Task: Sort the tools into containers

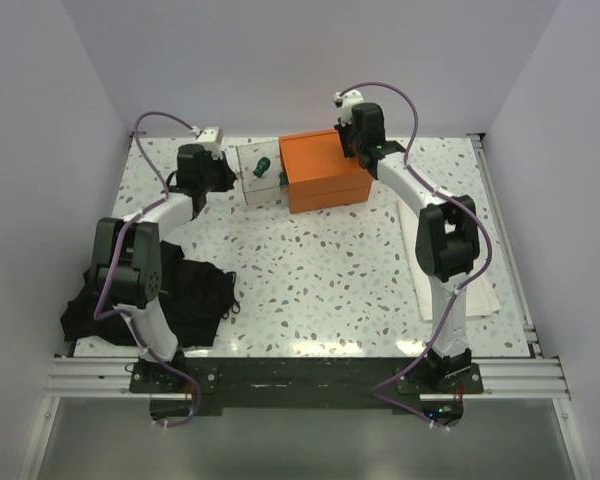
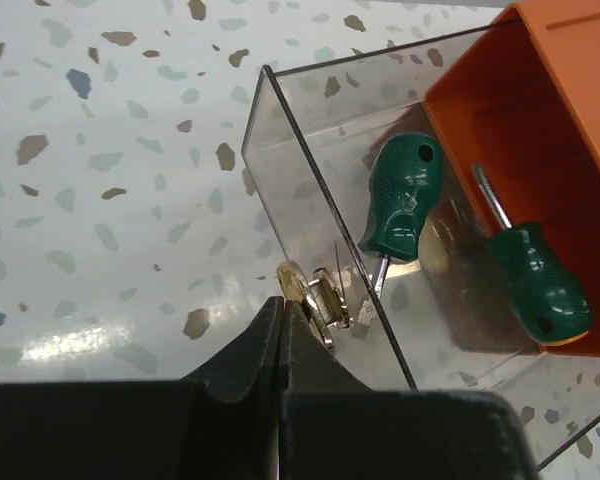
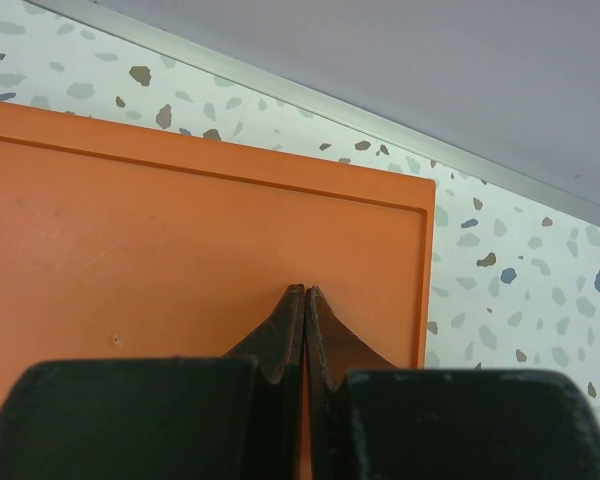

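A clear bin sits partly inside the orange box at the back of the table. In the left wrist view the clear bin holds two stubby green screwdrivers, next to the orange box's wall. A small gold knob is fixed on the bin's end wall. My left gripper is shut, with its tips against that knob. My right gripper is shut and rests over the flat top of the orange box. No other screwdrivers are in view.
A black cloth lies at the near left by the left arm's base. A white folded towel lies at the right under the right arm. Walls close in the table at the back and both sides.
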Available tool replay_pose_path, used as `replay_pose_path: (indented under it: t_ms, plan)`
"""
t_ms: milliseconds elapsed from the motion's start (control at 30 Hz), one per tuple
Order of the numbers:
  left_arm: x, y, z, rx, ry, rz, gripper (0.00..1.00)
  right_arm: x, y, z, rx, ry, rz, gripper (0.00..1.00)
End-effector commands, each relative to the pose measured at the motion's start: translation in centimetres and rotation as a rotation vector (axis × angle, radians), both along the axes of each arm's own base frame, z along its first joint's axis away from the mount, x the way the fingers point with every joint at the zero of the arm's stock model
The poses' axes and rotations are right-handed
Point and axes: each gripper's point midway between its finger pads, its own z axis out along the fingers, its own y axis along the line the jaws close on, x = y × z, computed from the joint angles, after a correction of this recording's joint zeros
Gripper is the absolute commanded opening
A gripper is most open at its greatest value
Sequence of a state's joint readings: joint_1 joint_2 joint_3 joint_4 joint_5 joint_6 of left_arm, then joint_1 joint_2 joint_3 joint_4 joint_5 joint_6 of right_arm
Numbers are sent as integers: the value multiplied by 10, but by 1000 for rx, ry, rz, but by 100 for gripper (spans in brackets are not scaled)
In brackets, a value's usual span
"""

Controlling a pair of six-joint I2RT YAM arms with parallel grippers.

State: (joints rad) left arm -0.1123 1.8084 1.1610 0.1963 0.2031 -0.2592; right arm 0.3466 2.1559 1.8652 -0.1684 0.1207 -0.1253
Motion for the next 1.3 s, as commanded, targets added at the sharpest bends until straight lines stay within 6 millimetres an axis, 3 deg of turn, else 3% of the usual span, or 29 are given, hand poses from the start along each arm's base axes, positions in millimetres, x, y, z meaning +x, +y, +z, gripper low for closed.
replay_pose_path:
  t_ms: [0,200,300,400,667,733,833,867,967,1000,1067,1100,1133,1167,1267]
  plan:
    - [13,-64,28,-86,-72,-136,0,-36,-22,-85,-109,260,-15,0]
    - [11,-128,29,-133,-71,-252,0,-37,-22,-85,-109,262,-13,0]
    - [10,-148,26,-150,-51,-282,0,-37,-22,-86,-108,264,-11,0]
    - [9,-154,23,-161,-30,-283,0,-36,-21,-84,-106,260,-9,0]
    - [0,-134,19,-120,20,-196,0,-36,-20,-83,-99,260,-11,0]
    - [-3,-128,22,-113,26,-174,0,-33,-22,-75,-96,242,-23,0]
    - [-12,-110,27,-92,53,-131,0,-25,-28,-38,-92,164,-73,0]
    - [-18,-99,30,-87,65,-111,0,-22,-31,-15,-84,115,-96,0]
    - [-27,-69,35,-82,105,-54,26,-19,-41,34,-55,17,-162,0]
    - [-29,-64,38,-89,119,-45,52,-23,-42,59,-31,-24,-168,1]
    - [-35,-49,46,-85,143,-34,66,-30,-41,74,0,-33,-167,6]
    - [-37,-49,51,-85,135,-54,99,-39,-42,80,15,-28,-156,8]
    - [-38,-48,57,-76,119,-63,100,-47,-40,80,30,-14,-140,14]
    - [-39,-43,65,-47,85,-75,100,-57,-30,76,58,17,-80,34]
    - [-38,-33,81,32,-8,-73,100,-98,-21,62,77,104,52,57]
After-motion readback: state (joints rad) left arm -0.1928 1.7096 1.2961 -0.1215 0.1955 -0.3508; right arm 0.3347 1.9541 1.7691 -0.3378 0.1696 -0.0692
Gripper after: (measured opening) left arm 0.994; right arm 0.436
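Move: The pull on the open upper drawer's front is right at the left hand's shut fingertips, about 1 cm ahead, 2 cm to the right and level with them. One green screwdriver lies in the drawer some 9 cm right and 5 cm ahead of the hand, a second some 15 cm right and 1 cm ahead, both about 3 cm lower; the orange cabinet's middle is about 28 cm right, 4 cm ahead and 4 cm lower. From the right hand on the cabinet's lid, that pull is roughly 32 cm left, 7 cm back and 5 cm lower. With shut fingertips against the drawer front by its pull, the left hand quickly pushes the drawer about 13 cm to the right into the cabinet, its fingers swinging some 10 degrees clockwise, then holds there briefly and backs off leftward about 9 cm, rising and drawing back a little as its fingers spread wide. The right hand keeps its shut fingertips resting on the lid through the push, and only near the end comes free, going back about 5 cm, up 4 cm and right 3 cm as its fingers start to open. ##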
